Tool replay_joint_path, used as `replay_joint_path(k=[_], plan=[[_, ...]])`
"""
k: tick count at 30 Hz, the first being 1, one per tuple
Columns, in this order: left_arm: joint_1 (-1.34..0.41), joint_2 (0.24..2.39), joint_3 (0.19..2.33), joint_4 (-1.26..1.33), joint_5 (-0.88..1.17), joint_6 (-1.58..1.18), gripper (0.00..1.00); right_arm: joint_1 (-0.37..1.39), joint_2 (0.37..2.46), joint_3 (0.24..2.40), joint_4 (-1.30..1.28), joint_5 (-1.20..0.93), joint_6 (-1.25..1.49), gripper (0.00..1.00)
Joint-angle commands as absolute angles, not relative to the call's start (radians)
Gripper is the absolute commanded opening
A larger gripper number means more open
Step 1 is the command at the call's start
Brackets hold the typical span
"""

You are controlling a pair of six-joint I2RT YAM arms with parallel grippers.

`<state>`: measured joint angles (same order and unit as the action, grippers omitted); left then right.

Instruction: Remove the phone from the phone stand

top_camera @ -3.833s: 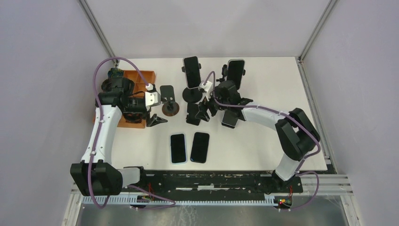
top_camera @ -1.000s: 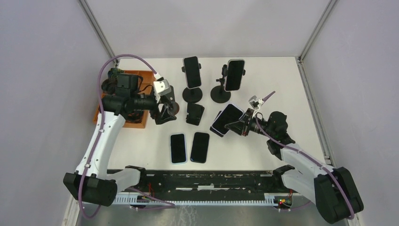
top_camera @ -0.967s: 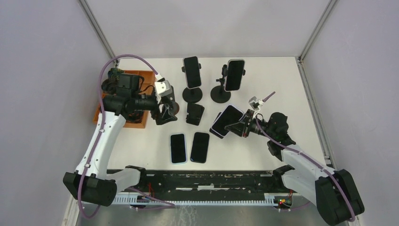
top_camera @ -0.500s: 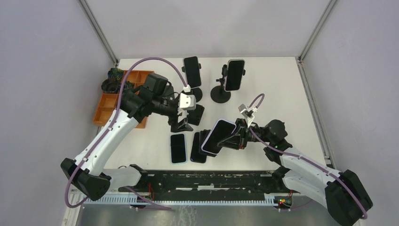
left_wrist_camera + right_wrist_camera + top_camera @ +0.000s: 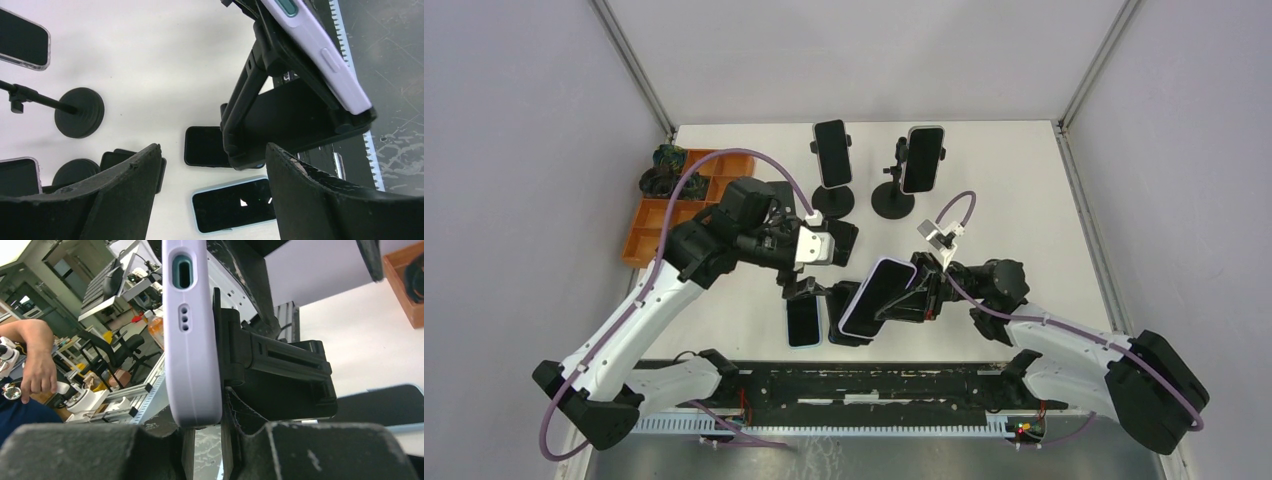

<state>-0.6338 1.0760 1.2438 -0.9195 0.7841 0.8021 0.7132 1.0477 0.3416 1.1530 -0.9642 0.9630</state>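
My right gripper (image 5: pixel 916 290) is shut on a lilac-cased phone (image 5: pixel 876 296) that sits in the black clamp of a phone stand, held tilted above the near middle of the table. In the right wrist view the phone's edge (image 5: pixel 192 330) stands upright with the clamp (image 5: pixel 280 375) behind it, between my fingers (image 5: pixel 210 427). My left gripper (image 5: pixel 805 288) is open and empty just left of that phone. In the left wrist view its jaws (image 5: pixel 214 150) stand wide apart below the phone (image 5: pixel 310 45) and the clamp (image 5: pixel 280 115).
Two dark phones (image 5: pixel 803 320) lie flat near the front edge; one has a light-blue case (image 5: pixel 232 202). Two phones stand on stands at the back (image 5: pixel 831 152) (image 5: pixel 923 158). An orange tray (image 5: pixel 646 222) is at the left. A black holder (image 5: pixel 842 240) lies mid-table.
My right arm has carried the lilac phone left and nearer, over the flat phones. My left arm has swung from the tray side to the middle, beside that phone.
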Motion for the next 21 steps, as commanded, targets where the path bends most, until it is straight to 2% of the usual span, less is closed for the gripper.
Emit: replay_joint_path(k=[1,9,16,20,21], plan=[[-0.664,1.065,1.241,-0.851,0.784,0.828,0.80,0.740,1.065,0.444,1.339,-0.936,1.001,0.00],[-0.713,1.083,1.245,-0.836,0.748,0.811,0.73,0.779,1.111,0.528,1.337,-0.928,0.997,0.00],[-0.724,1.093,1.276,-0.835,0.736,0.812,0.64,0.817,1.146,0.559,1.317,-0.916,0.978,0.00],[-0.728,1.093,1.284,-0.836,0.737,0.821,0.50,0.828,1.163,0.566,1.294,-0.899,0.970,0.00],[-0.728,1.089,1.280,-0.836,0.741,0.834,0.44,0.829,1.166,0.566,1.291,-0.893,0.972,0.00]])
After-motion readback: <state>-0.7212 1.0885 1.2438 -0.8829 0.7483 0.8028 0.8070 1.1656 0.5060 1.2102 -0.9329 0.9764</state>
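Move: Off to the right of the left fingers by some 5 cm, about 3 cm back and 4 cm lower, is the arm of the black stand, still joined to the lilac phone that the right hand grips. From the right hand this arm lies roughly 8 cm left, 2 cm back and 4 cm below. On the table, some 22 cm under the left hand, lie a blue-rimmed phone (5 cm back, 6 cm left) and an empty stand (12 cm ahead, 2 cm right). Lifting the lilac phone and its stand about 4 cm while carrying them some 3 cm left, the right hand keeps its grip and brings the stand arm up to the left gripper. The left hand eases about 1.5 cm right and 1 cm back to meet it, its fingers going from wide to half open around the stand arm; whether the pads touch it can't be seen. ##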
